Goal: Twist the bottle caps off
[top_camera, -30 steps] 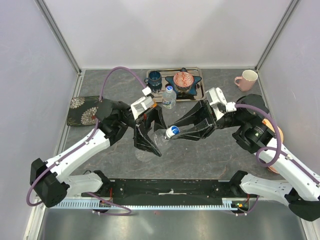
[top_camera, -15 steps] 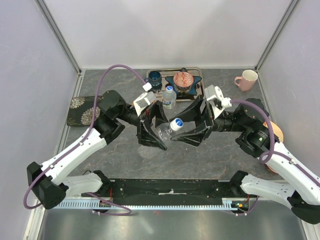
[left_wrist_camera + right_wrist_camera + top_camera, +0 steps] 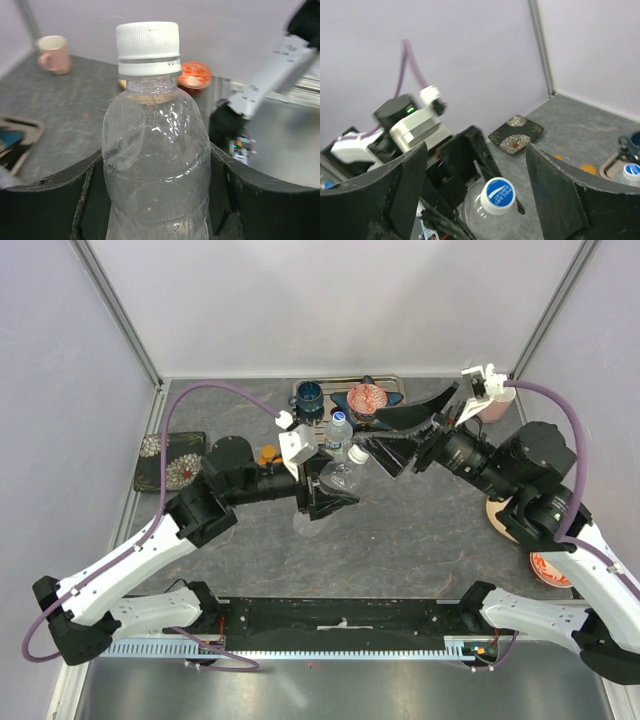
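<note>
My left gripper [image 3: 157, 192] is shut on the body of a clear plastic bottle [image 3: 156, 150] and holds it tilted above the table. A white-sided, blue-topped cap [image 3: 500, 195] sits on the bottle's neck. In the top view the left gripper [image 3: 330, 495] and the held bottle [image 3: 338, 478] are at mid table. My right gripper [image 3: 396, 436] stands open just right of the cap [image 3: 357, 454], touching nothing. A second bottle [image 3: 339, 432] with a blue cap stands behind it by the tray. A loose orange cap [image 3: 267, 454] lies on the table to the left.
A metal tray [image 3: 398, 400] at the back holds a blue mug [image 3: 309, 395] and a red patterned bowl [image 3: 366, 398]. A flowered dark mat [image 3: 168, 458] lies at the left. Orange plates [image 3: 503, 518] lie at the right. The pink mug [image 3: 52, 54] stands in the back right corner.
My right gripper opened, let go of the cap and drew back up to the right. The left arm carried the bottle toward the back and tipped its cap that way.
</note>
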`<control>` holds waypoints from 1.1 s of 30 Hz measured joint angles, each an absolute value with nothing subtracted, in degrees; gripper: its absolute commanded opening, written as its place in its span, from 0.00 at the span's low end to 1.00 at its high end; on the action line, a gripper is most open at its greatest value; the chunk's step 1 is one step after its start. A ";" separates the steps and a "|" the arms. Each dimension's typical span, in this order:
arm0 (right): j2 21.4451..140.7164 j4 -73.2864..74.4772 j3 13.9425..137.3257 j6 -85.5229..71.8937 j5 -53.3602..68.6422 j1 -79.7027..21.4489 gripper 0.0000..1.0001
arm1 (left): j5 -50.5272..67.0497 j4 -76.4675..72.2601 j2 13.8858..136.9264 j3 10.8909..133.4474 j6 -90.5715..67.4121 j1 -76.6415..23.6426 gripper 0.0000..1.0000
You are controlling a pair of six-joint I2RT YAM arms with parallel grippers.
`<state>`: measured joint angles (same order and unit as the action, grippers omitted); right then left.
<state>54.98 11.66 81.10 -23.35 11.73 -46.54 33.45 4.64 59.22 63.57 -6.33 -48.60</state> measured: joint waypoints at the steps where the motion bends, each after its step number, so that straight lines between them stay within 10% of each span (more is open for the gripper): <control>1: 55.33 11.97 81.21 -24.23 10.07 -46.54 0.82 | 28.23 5.10 59.05 63.55 -4.75 -50.68 0.39; 12: 62.02 21.32 82.54 -31.59 -3.51 -46.54 0.77 | -8.19 5.67 59.59 63.13 5.28 -61.08 0.38; 33: 63.24 21.12 81.01 -32.82 -4.01 -46.54 0.60 | -14.52 5.45 60.38 61.41 7.01 -61.87 0.37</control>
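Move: The white cap of the clear bottle still clamped in my left hand is about 6 cm below my open right hand, 2 cm to its left and 1 cm ahead. From my left hand the cap sits roughly 8 cm up, 4 cm right and 2 cm ahead. A standing clear bottle is some 24 cm ahead of my right hand, 5 cm left and 36 cm below; the nearer orange bottle is about 21 cm ahead, 16 cm left and 37 cm below. I bring my right hand down about 8 cm and forward 7 cm to set its open fingers around the white cap again, tipping it some 20 degrees down, turning it clockwise and partly closing the fingers. My left hand keeps its grip on the clear bottle, swings it forward about 7 cm and a little down while turning it counter-clockwise some 35 degrees, then nearly stops. ##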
